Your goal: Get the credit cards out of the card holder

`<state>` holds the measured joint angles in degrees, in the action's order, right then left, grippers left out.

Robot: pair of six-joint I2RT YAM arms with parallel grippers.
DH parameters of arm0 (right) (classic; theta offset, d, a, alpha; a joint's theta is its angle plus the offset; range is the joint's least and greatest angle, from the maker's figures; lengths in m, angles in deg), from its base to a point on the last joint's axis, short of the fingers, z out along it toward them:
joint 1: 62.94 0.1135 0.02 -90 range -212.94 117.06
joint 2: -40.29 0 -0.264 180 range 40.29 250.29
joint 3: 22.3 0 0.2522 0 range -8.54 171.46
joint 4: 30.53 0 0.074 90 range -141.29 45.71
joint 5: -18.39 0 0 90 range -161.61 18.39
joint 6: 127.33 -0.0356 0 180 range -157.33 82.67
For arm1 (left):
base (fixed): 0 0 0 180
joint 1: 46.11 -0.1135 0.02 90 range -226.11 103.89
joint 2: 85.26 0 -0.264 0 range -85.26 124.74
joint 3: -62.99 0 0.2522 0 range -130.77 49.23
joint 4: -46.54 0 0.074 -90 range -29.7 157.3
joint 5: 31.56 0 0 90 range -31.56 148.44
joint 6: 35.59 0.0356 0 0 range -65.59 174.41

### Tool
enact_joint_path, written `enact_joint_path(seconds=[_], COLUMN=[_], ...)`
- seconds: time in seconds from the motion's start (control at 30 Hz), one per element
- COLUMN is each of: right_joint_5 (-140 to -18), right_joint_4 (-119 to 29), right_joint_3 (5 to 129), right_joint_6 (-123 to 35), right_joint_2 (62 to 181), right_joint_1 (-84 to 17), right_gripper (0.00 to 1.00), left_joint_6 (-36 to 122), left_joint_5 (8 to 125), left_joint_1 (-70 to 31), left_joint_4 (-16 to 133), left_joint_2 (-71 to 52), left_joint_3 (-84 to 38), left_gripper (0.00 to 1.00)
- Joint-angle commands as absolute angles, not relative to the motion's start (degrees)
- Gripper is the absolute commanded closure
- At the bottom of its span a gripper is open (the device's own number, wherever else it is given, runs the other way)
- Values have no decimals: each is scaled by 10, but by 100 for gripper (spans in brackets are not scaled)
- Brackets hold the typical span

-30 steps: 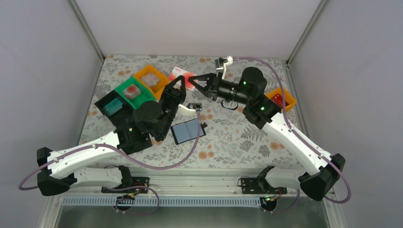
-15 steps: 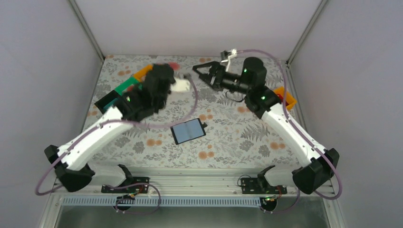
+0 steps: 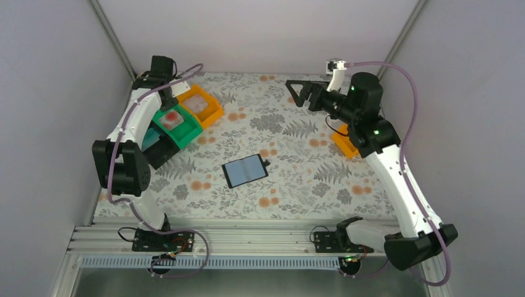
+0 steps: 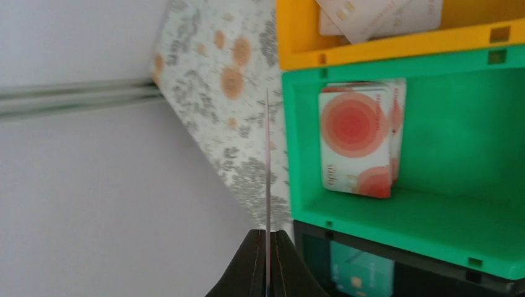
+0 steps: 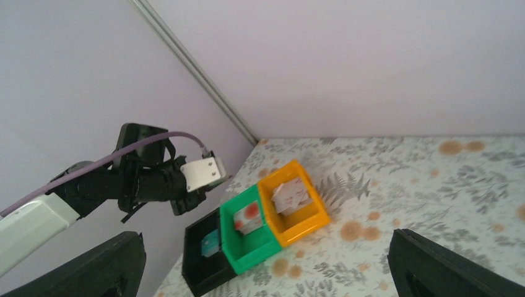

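The card holder point(image 3: 245, 170) lies open and flat near the table's middle, dark bluish inside, with a small black tab on its right edge. My left gripper point(image 4: 268, 234) is shut on a thin credit card point(image 4: 268, 161), seen edge-on with a pinkish rim. It hangs at the back left point(image 3: 166, 104), beside the green tray point(image 4: 458, 142). Red-circle cards point(image 4: 356, 142) lie in that tray. My right gripper point(image 3: 297, 90) hovers open and empty at the back right, its fingers point(image 5: 117, 266) spread wide.
An orange tray point(image 3: 201, 105) with pale cards point(image 4: 377, 15), the green tray point(image 3: 179, 124) and a black tray point(image 3: 155, 145) with a teal card point(image 4: 359, 275) stand in a row at the back left. Another orange tray point(image 3: 342, 143) sits behind my right arm.
My left arm has swung from the table's middle to the back-left corner, carrying the card over the trays. My right arm has pulled back to the right with its jaws open.
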<state>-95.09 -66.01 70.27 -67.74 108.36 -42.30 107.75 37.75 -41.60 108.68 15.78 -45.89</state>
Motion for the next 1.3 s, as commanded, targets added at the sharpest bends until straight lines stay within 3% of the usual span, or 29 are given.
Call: enact_joint_path(seconds=[0.0, 0.37, 1.27], right_joint_5=[-915, -948, -988], right_joint_4=[-701, -705, -727], right_joint_3=[711, 705, 738], right_joint_6=[-599, -587, -559], right_joint_2=[1076, 1102, 1114], right_joint_1=[-434, -441, -453], right_gripper=[1, 1, 1], left_joint_6=[1023, 1001, 1046], left_joint_5=[439, 412, 318], left_joint_1=[-423, -422, -428], left_joint_4=[1034, 924, 839], left_joint_2=[151, 150, 218], left_joint_3=[-410, -283, -244], left_gripper=[98, 98, 98])
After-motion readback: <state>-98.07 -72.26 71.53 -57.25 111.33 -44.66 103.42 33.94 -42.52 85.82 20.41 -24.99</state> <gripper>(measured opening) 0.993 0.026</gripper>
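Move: From the left gripper, which holds a bank card, the red-circle card stack in the green box lies about 19 cm below and some 3 cm ahead, with no clear offset to either side. The pale cards in the orange box sit roughly 9 cm ahead and 8 cm right of the gripper, the teal card in the black box about 5 cm back and 8 cm left. From the empty right gripper, the red-circle stack is around 15 cm ahead, 43 cm left and 39 cm below. Lower the left gripper about 12 cm towards the red-circle stack in the green box, fast at first and then easing off, drifting a couple of centimetres left near the end. Keep the held card pinched on edge, its free end leading down, with the wrist nearly steady. Let the open right gripper sink some 3 cm, well away from the boxes. ##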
